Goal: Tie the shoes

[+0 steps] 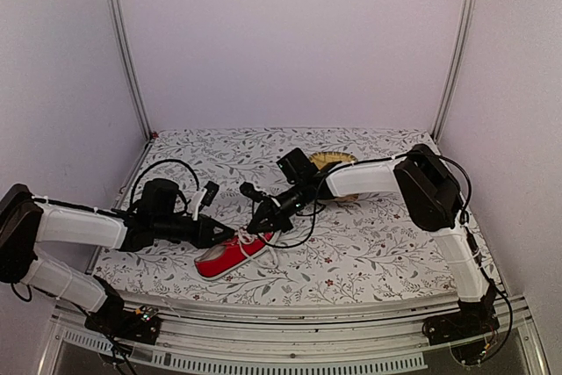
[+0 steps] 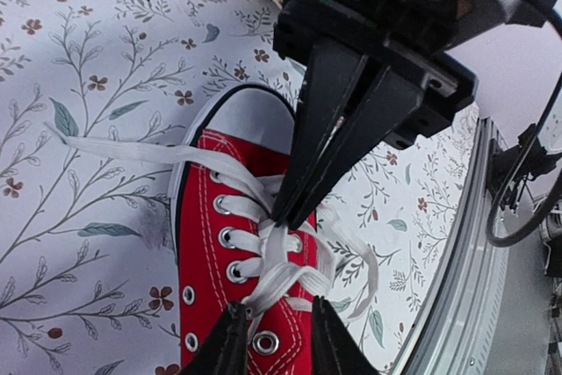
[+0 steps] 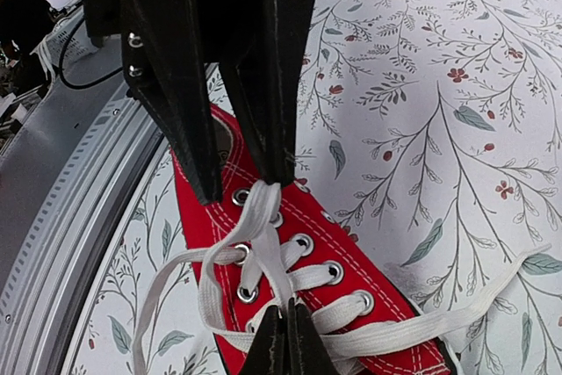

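Observation:
A red sneaker with white laces lies near the table's front edge, toe pointing away in the left wrist view. My right gripper is shut on a lace strand over the middle eyelets, its closed tips showing from the other side. My left gripper hovers over the shoe's top eyelets; its jaws stand apart. A lace loop rests against one of its fingers and is not pinched. One loose lace end trails across the cloth.
A yellow woven basket sits behind the right arm. The metal front rail of the table runs close beside the shoe. A floral cloth covers the table, and white walls close in both sides and the back.

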Robot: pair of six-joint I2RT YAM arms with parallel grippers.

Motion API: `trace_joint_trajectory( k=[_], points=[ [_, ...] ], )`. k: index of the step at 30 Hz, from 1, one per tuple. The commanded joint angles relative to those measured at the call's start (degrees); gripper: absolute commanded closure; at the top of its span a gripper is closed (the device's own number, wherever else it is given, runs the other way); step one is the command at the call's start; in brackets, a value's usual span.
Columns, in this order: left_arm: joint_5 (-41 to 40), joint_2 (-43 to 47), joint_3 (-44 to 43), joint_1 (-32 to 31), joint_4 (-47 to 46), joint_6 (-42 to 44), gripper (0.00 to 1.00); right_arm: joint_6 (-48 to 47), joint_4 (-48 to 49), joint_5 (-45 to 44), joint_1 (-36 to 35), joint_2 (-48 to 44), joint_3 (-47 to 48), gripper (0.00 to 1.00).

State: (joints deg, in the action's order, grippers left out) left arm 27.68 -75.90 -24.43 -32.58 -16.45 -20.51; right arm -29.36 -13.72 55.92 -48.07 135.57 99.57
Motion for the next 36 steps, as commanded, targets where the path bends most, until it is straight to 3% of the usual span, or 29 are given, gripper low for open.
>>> trace_joint_trajectory(
  k=[1,24,28,33,36],
  points=[
    [2.5,-0.7,0.9,0.6,-0.5,1.5,0.77,0.2,-1.3,-0.6,-0.6,1.6,1.7,0.98],
    [0.7,-5.9,0.0,0.5,0.1,6.1,0.72,0.1,-1.7,0.1,-0.7,1.6,1.8,0.98],
    [1.1,-6.0,-0.3,0.5,-0.1,6.5,0.79,0.2,-1.6,0.0,-0.6,1.6,1.9,0.98],
    [0.8,-5.1,-0.4,0.5,0.7,6.3,1.00,0.4,-1.1,-0.3,-0.5,1.1,1.7,0.98],
    [-1.2,-3.0,0.2,0.5,1.6,5.3,1.00,1.9,1.0,-1.6,-0.2,-0.3,0.7,0.98]
  ],
)
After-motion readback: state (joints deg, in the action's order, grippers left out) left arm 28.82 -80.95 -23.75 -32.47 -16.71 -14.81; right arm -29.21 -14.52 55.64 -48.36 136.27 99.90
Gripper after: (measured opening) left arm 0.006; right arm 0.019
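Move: The folded bend of shoelace over the lower eyelets lies about 3 cm below the open left fingers and 1 cm back, level with them sideways. The lace spot already pinched by the right fingers is some 5 cm to the left hand's right, 2 cm ahead and 3 cm lower; from the right hand, the lace bend lies roughly 5 cm left and 2 cm back, at about its height. From the left hand, the red shoe's middle is about 2 cm back, 1 cm right, 5 cm below. The shoelace bend above the lower eyelets is what the left hand goes down onto: the hand sinks about 3 cm, easing back about 1 cm, with the partly open fingers straddling the bend, then stops and shuts to pinch the lace. The right hand settles barely lower, then holds still and keeps its own grip on the lace just toeward of there. ##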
